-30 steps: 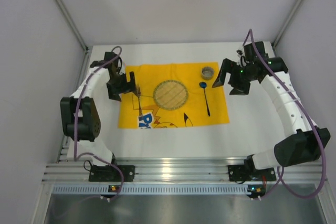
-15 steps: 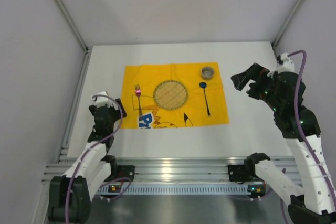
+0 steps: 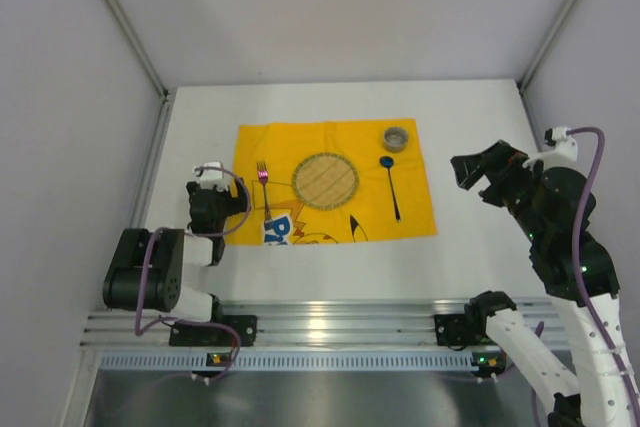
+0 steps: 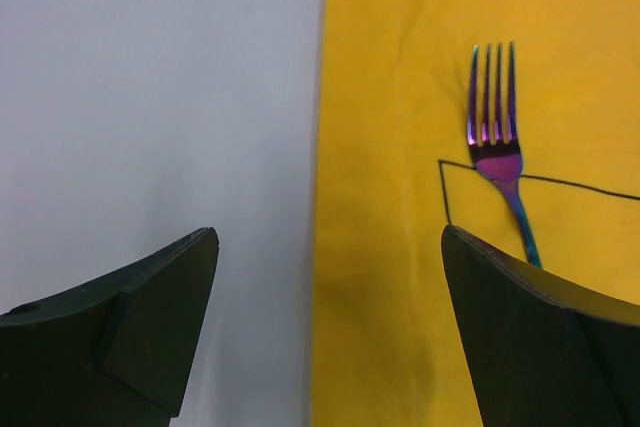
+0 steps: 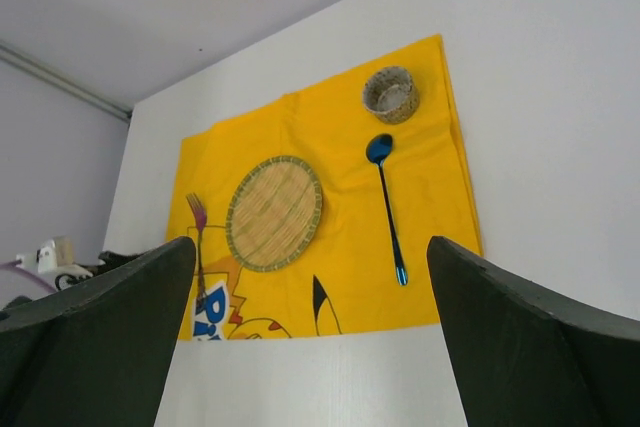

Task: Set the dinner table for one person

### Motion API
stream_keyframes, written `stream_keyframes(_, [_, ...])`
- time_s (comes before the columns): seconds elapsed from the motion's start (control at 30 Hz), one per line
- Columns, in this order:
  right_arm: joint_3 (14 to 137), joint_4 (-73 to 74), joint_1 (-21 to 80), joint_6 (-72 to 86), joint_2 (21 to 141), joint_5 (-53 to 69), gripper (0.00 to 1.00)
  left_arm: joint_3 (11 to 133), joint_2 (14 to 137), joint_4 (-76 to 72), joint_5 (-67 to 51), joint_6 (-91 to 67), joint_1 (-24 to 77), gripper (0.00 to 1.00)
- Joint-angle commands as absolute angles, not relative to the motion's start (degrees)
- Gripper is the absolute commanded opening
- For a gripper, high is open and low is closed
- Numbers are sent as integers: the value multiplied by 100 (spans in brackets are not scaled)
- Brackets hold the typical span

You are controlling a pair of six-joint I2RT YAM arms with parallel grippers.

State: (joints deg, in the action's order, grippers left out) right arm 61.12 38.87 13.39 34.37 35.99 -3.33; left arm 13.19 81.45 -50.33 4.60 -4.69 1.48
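The dinner table (image 3: 470,247) is a white top with a yellow cartoon-printed cloth (image 3: 410,212) spread on it. On the cloth lie a purple fork (image 3: 263,185) at the left, a round woven plate (image 3: 325,180) in the middle and a blue spoon (image 3: 390,187) to its right. A small woven cup (image 3: 396,137) stands above the spoon. My left gripper (image 3: 218,205) is open and empty, low over the cloth's left edge (image 4: 318,147), with the fork (image 4: 497,137) ahead of it. My right gripper (image 3: 475,169) is open and empty, raised to the right of the cloth, looking down at the plate (image 5: 274,212), spoon (image 5: 388,202) and cup (image 5: 390,94).
A silver aluminium rail (image 3: 330,327) runs along the near edge, with both arm bases on it. Grey walls close in the left, back and right sides. The left arm is folded at the near left beside the cloth.
The right arm has pulled back from the cloth toward the right side. The left arm folded down away from the fork; the right arm lifted away from the cup.
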Motion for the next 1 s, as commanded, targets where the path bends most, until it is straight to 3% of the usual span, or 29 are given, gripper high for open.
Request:
stream_keyframes(0.0, [6161, 3840, 1371, 3112, 3499, -35, 100, 1722, 9092, -6447, -648, -97, -113, 99])
stream_keyframes(0.17, [5995, 3894, 1380, 3103, 3542, 88, 100, 1846, 9044, -6248, 166, -229, -18, 99])
stream_keyframes(0.57, [5021, 3367, 1485, 2698, 5369, -545, 100, 1828, 9009, -6258, 158, -246, -18, 99])
stream_keyframes(0.8, [3666, 1121, 1485, 1042, 5116, -1186, 100, 1828, 9009, -6258, 158, -246, -26, 98])
stream_keyframes(0.97, [3026, 310, 1187, 115, 5510, -1327, 100, 1828, 9009, -6258, 158, -246, -26, 99])
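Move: The place is already set and both my hands are empty and open. From my right hand the spoon lies about 15 cm ahead, 10 cm left and 33 cm below; the cup stands some 28 cm ahead and 9 cm left, the plate about 17 cm ahead and 25 cm left, both also far below. From my left hand the fork is about 9 cm right, 1 cm ahead and 5 cm below, the spoon roughly 38 cm right and 2 cm ahead. After a brief hover I sink my right hand about 22 cm and ease it some 6 cm forward, down into the air just outside the mat's right edge, drifting right at the end. Meanwhile it rolls some 30 degrees, left side sinking, and tips downward. My left hand noses 2.5 cm forward beside the fork, then stays still; all fingers stay open, touching nothing. ##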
